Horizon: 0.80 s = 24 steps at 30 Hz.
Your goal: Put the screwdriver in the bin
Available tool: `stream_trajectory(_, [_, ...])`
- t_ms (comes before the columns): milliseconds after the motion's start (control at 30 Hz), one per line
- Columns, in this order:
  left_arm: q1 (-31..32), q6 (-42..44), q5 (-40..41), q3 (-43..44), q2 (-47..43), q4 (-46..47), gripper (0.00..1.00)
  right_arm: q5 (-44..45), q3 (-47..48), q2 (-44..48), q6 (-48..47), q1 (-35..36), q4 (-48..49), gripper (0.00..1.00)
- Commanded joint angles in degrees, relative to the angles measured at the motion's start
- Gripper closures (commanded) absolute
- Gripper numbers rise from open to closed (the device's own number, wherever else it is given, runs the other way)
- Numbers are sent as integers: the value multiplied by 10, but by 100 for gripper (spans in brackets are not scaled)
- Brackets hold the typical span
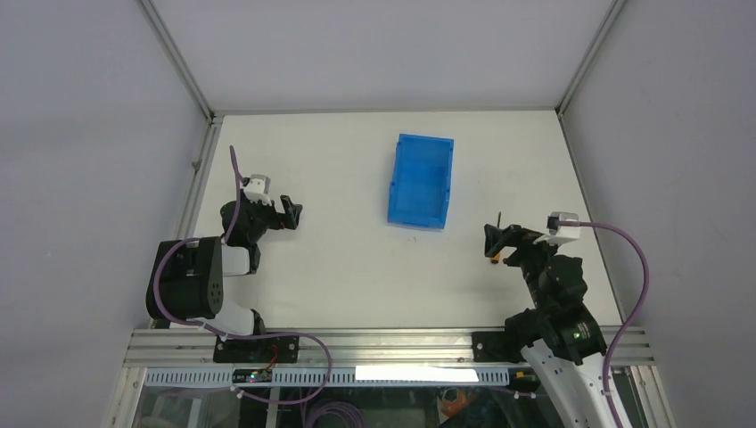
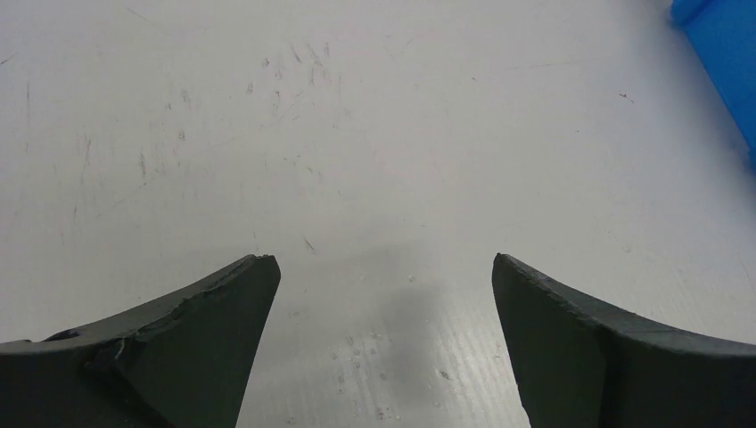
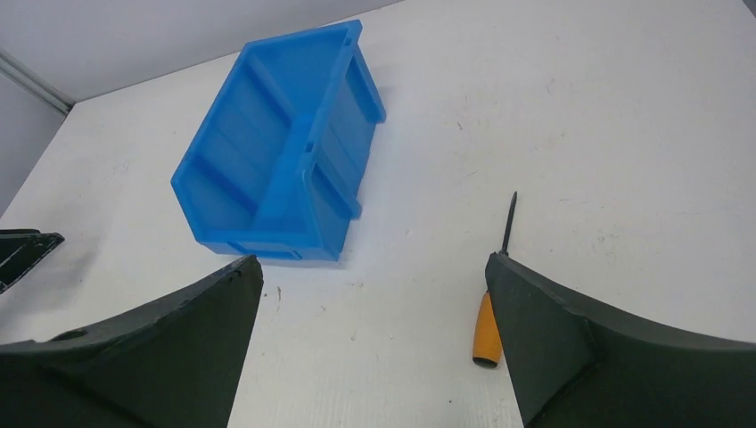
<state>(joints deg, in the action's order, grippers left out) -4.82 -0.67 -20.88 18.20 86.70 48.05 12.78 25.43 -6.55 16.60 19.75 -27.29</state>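
The screwdriver [image 3: 486, 330], with its orange handle and thin dark shaft, lies flat on the white table, right beside the inner edge of my right gripper's right finger. In the top view only the screwdriver's shaft tip [image 1: 499, 217] and a bit of orange show past the gripper. My right gripper [image 3: 374, 267] [image 1: 501, 241] is open and holds nothing. The blue bin [image 1: 421, 181] [image 3: 276, 160] sits empty on the table, ahead and left of the right gripper. On the left side of the table my left gripper [image 1: 291, 212] [image 2: 385, 260] stands open over bare surface.
Grey enclosure walls with aluminium posts [image 1: 178, 62] bound the white table [image 1: 357, 267] on three sides. A metal rail [image 1: 374, 343] carrying the arm bases runs along the near edge. The bin's corner [image 2: 722, 53] shows at the upper right of the left wrist view.
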Motion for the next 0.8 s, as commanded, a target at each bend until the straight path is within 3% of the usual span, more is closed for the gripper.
stream_trajectory(0, [6,1,4,11,0,41,1,31,12,-8,16,0,21,1])
stream_trajectory(267, [6,0,4,12,0,41,1,77,97,-81,21,0,64,1])
stream_trajectory(333, [6,1,5,11,0,41,1,127,180,-167,35,0,9,1])
stream_trajectory(433, [6,1,5,11,0,41,1,178,332,-367,46,-4,-145,1])
stream_trajectory(500, [6,1,5,11,-1,41,1,130,412,-486,48,-30,-217,1])
stream_trajectory(600, [5,1,5,11,0,41,1,-38,467,-624,38,-98,-262,1])
stream_trajectory(767, [6,1,5,11,0,41,1,-89,455,-773,21,-140,-258,2])
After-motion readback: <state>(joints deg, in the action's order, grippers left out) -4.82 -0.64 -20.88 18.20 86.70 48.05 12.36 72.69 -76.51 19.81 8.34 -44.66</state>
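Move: The screwdriver lies on the table about 8 cm ahead of the open right hand, some 5 cm to its right and around 19 cm below, with its orange handle nearer the robot. The blue bin's middle is roughly 25 cm ahead of that hand, 14 cm to its left and 15 cm lower. From the left hand, the screwdriver lies about 56 cm to the right, 8 cm back and 4 cm lower. Forward in an arch, the empty right hand first climbs some 10 cm almost on the spot, then swings about 14 cm out over the screwdriver while sinking fast back to its starting height. The fingers stay wide open, tipping about 40 degrees down and turning slightly clockwise; they end above the shaft end, touching nothing. ##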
